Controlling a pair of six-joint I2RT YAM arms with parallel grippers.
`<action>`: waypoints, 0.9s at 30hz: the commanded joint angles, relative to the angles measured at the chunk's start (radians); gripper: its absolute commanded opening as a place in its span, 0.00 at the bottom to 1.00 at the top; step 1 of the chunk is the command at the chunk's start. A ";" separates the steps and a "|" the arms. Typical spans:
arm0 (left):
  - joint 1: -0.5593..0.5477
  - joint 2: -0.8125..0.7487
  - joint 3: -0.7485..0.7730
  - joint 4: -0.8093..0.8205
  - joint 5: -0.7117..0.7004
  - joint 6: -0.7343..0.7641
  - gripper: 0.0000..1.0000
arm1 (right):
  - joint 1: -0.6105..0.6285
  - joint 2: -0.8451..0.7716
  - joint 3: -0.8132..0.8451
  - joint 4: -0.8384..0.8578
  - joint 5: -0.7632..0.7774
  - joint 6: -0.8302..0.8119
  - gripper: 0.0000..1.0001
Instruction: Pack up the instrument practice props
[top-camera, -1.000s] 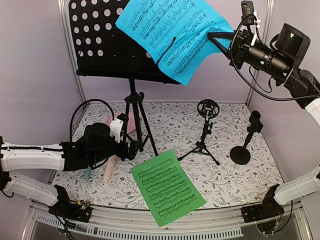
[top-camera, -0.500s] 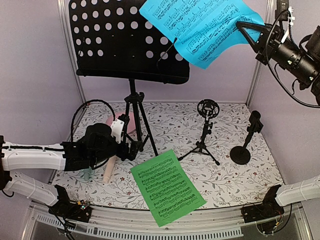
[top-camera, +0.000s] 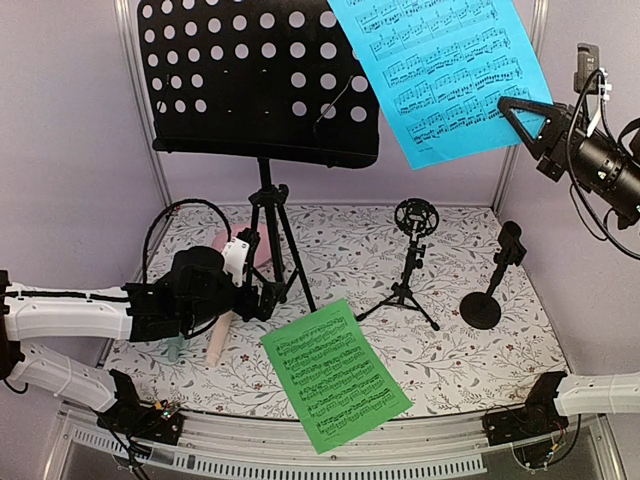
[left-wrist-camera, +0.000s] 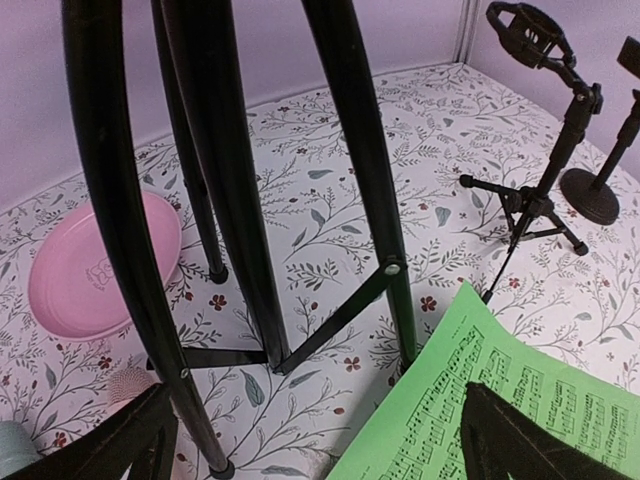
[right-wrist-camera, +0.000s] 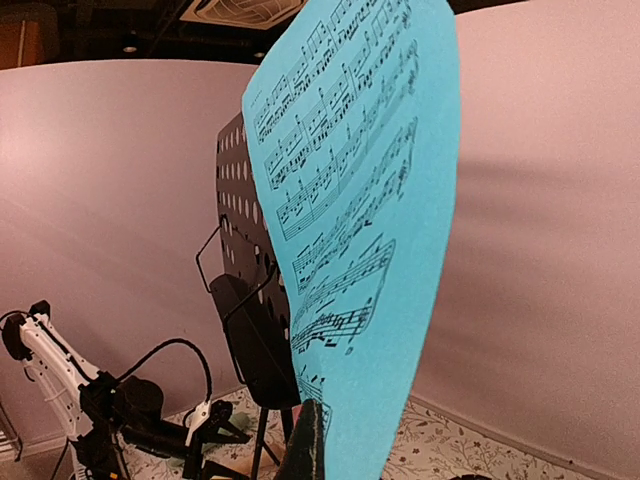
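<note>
My right gripper (top-camera: 520, 112) is shut on a lower corner of the blue music sheet (top-camera: 440, 70), which hangs high at the right, clear of the black perforated music desk (top-camera: 250, 80). In the right wrist view the blue sheet (right-wrist-camera: 370, 200) rises from one dark finger (right-wrist-camera: 305, 445). My left gripper (top-camera: 262, 295) stands open and empty by the desk's tripod legs (left-wrist-camera: 250, 200). The green music sheet (top-camera: 335, 372) lies flat near the front edge. A peach microphone (top-camera: 218, 340) and a mint-green one (top-camera: 178, 348) lie under my left arm.
A small black microphone tripod (top-camera: 408, 265) and a round-based microphone stand (top-camera: 490, 290) stand mid-right on the flowered mat. A pink plate (left-wrist-camera: 100, 260) lies behind the desk's legs. Purple walls close in the back and sides.
My right gripper has carried the blue sheet rightwards off the music desk, and the sheet now hangs more upright. The left arm has not moved.
</note>
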 joint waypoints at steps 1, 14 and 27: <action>0.012 0.013 0.027 0.001 -0.004 0.009 0.99 | -0.005 -0.079 -0.055 -0.049 0.016 0.134 0.00; 0.012 -0.013 0.029 -0.026 -0.031 -0.001 0.99 | -0.005 -0.044 -0.209 -0.274 -0.416 0.132 0.04; 0.012 -0.036 0.033 -0.066 -0.062 -0.008 0.99 | -0.010 0.056 -0.476 -0.212 -0.360 0.269 0.00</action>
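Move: Off beyond the music stand, the right hand already holds the blue sheet by an edge. The green sheet lies about 23 cm to this hand's left, some 4 cm back and roughly 56 cm below. The ring-topped stand is some 17 cm ahead and 7 cm left; the round-based stand about 13 cm ahead and 12 cm right, both standing well below the hand. From the left hand the green sheet lies roughly 11 cm back, 16 cm right and 18 cm down. Bringing the pinched blue sheet down towards the green one, the right hand first draws back some 3 cm while easing down, then swings left and drops fast, ending about 24 cm lower. The wrist tips its fingers down by nearly 40 degrees and turns counter-clockwise; the fingers slacken a crack partway and clamp again, keeping the sheet. ##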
